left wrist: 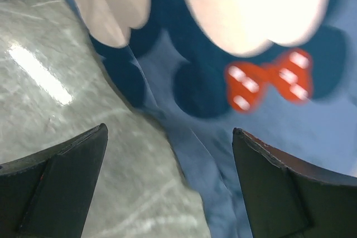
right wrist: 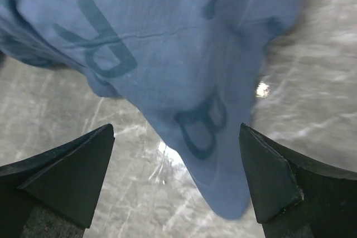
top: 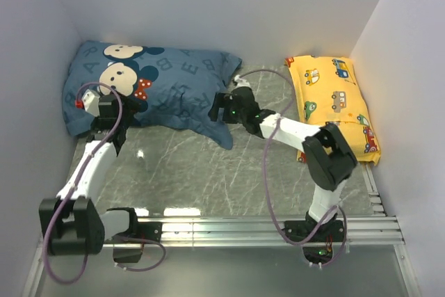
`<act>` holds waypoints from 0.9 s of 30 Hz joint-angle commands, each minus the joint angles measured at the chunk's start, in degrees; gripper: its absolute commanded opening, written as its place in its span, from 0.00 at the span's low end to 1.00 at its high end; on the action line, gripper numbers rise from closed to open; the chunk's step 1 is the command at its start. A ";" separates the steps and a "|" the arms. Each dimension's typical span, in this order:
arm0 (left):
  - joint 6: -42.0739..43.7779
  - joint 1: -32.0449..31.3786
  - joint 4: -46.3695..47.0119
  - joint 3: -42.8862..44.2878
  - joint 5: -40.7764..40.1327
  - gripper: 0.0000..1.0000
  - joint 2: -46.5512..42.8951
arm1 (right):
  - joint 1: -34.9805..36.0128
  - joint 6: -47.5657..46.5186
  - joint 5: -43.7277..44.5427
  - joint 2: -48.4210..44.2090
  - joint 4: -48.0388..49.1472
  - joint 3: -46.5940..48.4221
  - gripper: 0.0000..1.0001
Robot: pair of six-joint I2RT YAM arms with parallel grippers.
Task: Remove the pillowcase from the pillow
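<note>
The dusty-blue pillowcase [top: 174, 81], printed with letters and mouse heads with a red bow, lies plump at the back left of the marble table [top: 195, 172]. The pillow is hidden inside it. My left gripper [top: 111, 106] is open at the case's front left edge. In the left wrist view the fabric edge [left wrist: 195, 154] runs between the spread fingers [left wrist: 170, 132], nothing gripped. My right gripper [top: 217, 109] is open over the case's front right corner. That drooping corner [right wrist: 223, 182] hangs between its wide-apart jaws [right wrist: 175, 129], close to the right finger [right wrist: 273, 182].
A yellow car-print pillow [top: 334, 102] lies along the right wall. White walls close in the left, back and right. An aluminium rail [top: 264, 227] carrying both arm bases crosses the near edge. Purple cables loop off each arm.
</note>
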 commanded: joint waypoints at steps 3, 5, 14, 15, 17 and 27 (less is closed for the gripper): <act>-1.46 2.62 10.87 0.63 1.17 0.99 9.49 | 2.48 -0.77 -0.80 8.84 -0.61 11.24 0.99; -1.90 2.89 12.96 0.64 0.73 0.99 12.56 | 2.48 0.11 0.26 10.61 -2.20 12.93 0.96; -1.81 3.86 20.63 -1.39 2.49 0.99 18.55 | 0.47 0.29 4.30 8.60 -6.33 13.73 0.00; -1.81 3.86 20.11 -1.21 2.31 0.99 18.73 | 0.20 0.20 4.04 7.03 -6.60 13.29 0.00; -2.25 3.77 17.57 -0.86 1.96 0.99 19.25 | -0.06 0.38 5.00 5.53 -7.83 12.85 0.00; -4.01 3.77 16.05 -5.94 3.62 0.99 14.87 | -1.38 -0.06 6.23 -5.45 -15.38 13.02 0.00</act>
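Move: The blue pillowcase's loose front flap, where the right fingers can pinch it, lies about 3 cm ahead, 3 cm left and 4 cm below the right hand. Its corner tip is some 9 cm back and 4 cm right, and the pillow's far right corner about 15 cm ahead and 8 cm right. For the left hand, the pillow's near edge is roughly 4 cm ahead, 1 cm left and 9 cm down, the red bow about 7 cm ahead and 3 cm right. Sweep the open right gripper about 4 cm left, slightly forward and down onto the loose flap, shut the fingers on it, then lift it some 7 cm while drawing it right about 4 cm. Meanwhile sink the left gripper about 10 cm towards the pillow's near edge, going forward about 5 cm first and easing back slightly at the end, fingers wide open. ##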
